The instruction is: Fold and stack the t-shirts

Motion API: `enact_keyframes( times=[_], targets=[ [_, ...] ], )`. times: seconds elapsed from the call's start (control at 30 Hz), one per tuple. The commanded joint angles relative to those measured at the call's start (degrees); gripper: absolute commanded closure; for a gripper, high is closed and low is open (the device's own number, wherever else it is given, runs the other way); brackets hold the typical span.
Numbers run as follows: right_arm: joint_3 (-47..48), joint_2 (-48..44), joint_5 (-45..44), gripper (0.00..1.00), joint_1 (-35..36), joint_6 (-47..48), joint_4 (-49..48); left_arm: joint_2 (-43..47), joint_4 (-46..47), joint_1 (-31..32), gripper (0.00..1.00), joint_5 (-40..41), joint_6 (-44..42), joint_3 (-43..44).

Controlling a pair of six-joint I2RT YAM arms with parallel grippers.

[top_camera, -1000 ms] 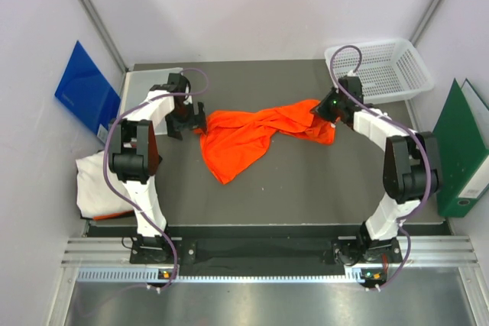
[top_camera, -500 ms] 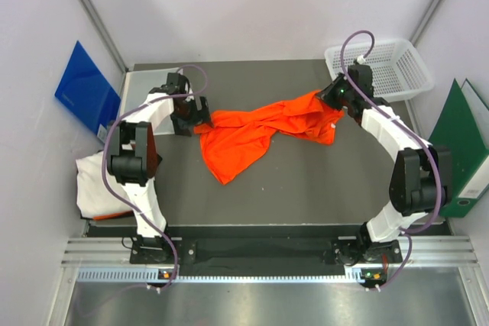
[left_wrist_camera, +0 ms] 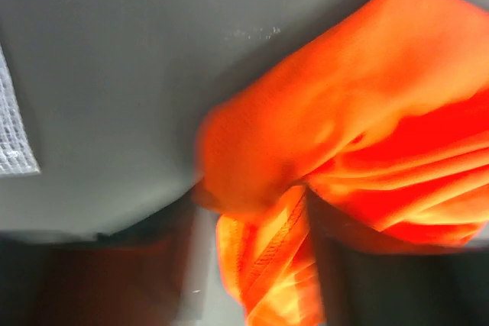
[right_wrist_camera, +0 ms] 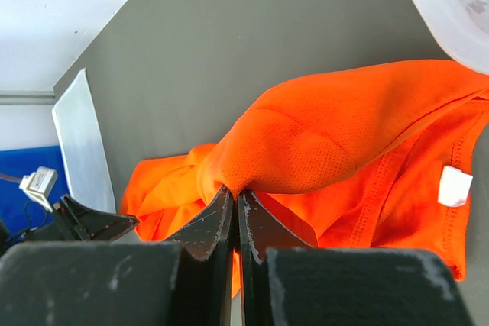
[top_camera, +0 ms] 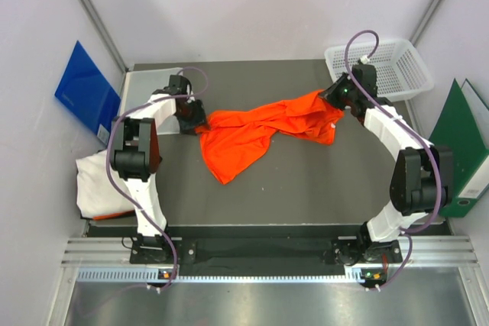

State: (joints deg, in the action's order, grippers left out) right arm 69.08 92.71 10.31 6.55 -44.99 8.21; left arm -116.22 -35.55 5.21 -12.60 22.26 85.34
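The orange t-shirt [top_camera: 252, 131] lies crumpled across the middle of the dark table, stretched from left to far right. My right gripper [top_camera: 334, 97] is shut on a bunched fold at its right end [right_wrist_camera: 328, 143]; the right gripper [right_wrist_camera: 235, 192] has its jaws pressed together on the cloth. My left gripper [top_camera: 197, 121] sits at the shirt's left edge. In the blurred left wrist view, the left gripper [left_wrist_camera: 252, 265] stands open with a hemmed fold of the orange t-shirt [left_wrist_camera: 344, 112] between its fingers. The white t-shirt [top_camera: 95, 185] lies folded on the table's near left corner.
A white mesh basket [top_camera: 382, 66] stands at the far right corner, close to the right gripper. A clear plastic sheet [top_camera: 145, 89] lies at the far left corner. A blue folder [top_camera: 84, 85] leans on the left wall, a green binder [top_camera: 462, 150] on the right.
The right gripper has carried its end of the orange shirt up and toward the far right. The left gripper has moved right onto the shirt's left edge, and its jaws have narrowed.
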Motion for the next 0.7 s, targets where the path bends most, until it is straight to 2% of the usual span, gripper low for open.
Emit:
enact_keyframes(
  times=[0.0,0.03,0.17,0.3,0.5,0.67],
  targets=[
    [0.36,-0.77,1.12,1.00,-0.83,0.96,-2.23,-0.32,2.15,-0.29,0.91,1.17,-0.29,1.84],
    [0.27,-0.86,1.21,1.00,-0.83,0.96,-2.23,0.81,2.15,-0.29,1.00,2.65,-0.03,1.93],
    [-0.35,-1.12,1.30,1.00,-0.92,0.87,-2.23,4.33,2.68,-0.29,1.00,5.21,-0.73,2.99],
    [0.18,-1.30,1.38,1.00,-0.92,1.13,-2.14,6.09,1.19,-0.38,1.00,6.62,-2.13,8.33],
    [9.47,-1.82,2.61,1.00,-0.92,5.00,1.71,8.90,0.31,-0.38,1.00,7.85,-1.87,18.78],
    [17.13,-5.86,1.91,1.00,-0.75,11.76,7.16,15.58,3.55,-0.38,1.00,10.13,-0.55,21.71]
  ],
)
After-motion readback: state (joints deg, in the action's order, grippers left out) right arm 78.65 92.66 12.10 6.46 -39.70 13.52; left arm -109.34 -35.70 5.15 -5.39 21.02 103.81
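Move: The t-shirt's left end lies right between my left hand's still-open fingers, nearly level with the pads. From that hand, the silver sheet's middle is about 8 cm ahead and 14 cm left, and the shirt's near corner some 16 cm back and 7 cm right, both on the table. My right hand already holds the shirt's other end up. From it, the left end lies about 36 cm left, 3 cm back and 14 cm down, and the white basket some 14 cm ahead, 17 cm right and 13 cm below. I shut my left fingers and pinch the t-shirt's left end, then swing that hand up about 17 cm and 8 cm forward, speeding up away from the table while its fingers tip some 25 degrees outward. My right hand keeps its shut grip and holds still, only rising about 5 cm at the very end. ##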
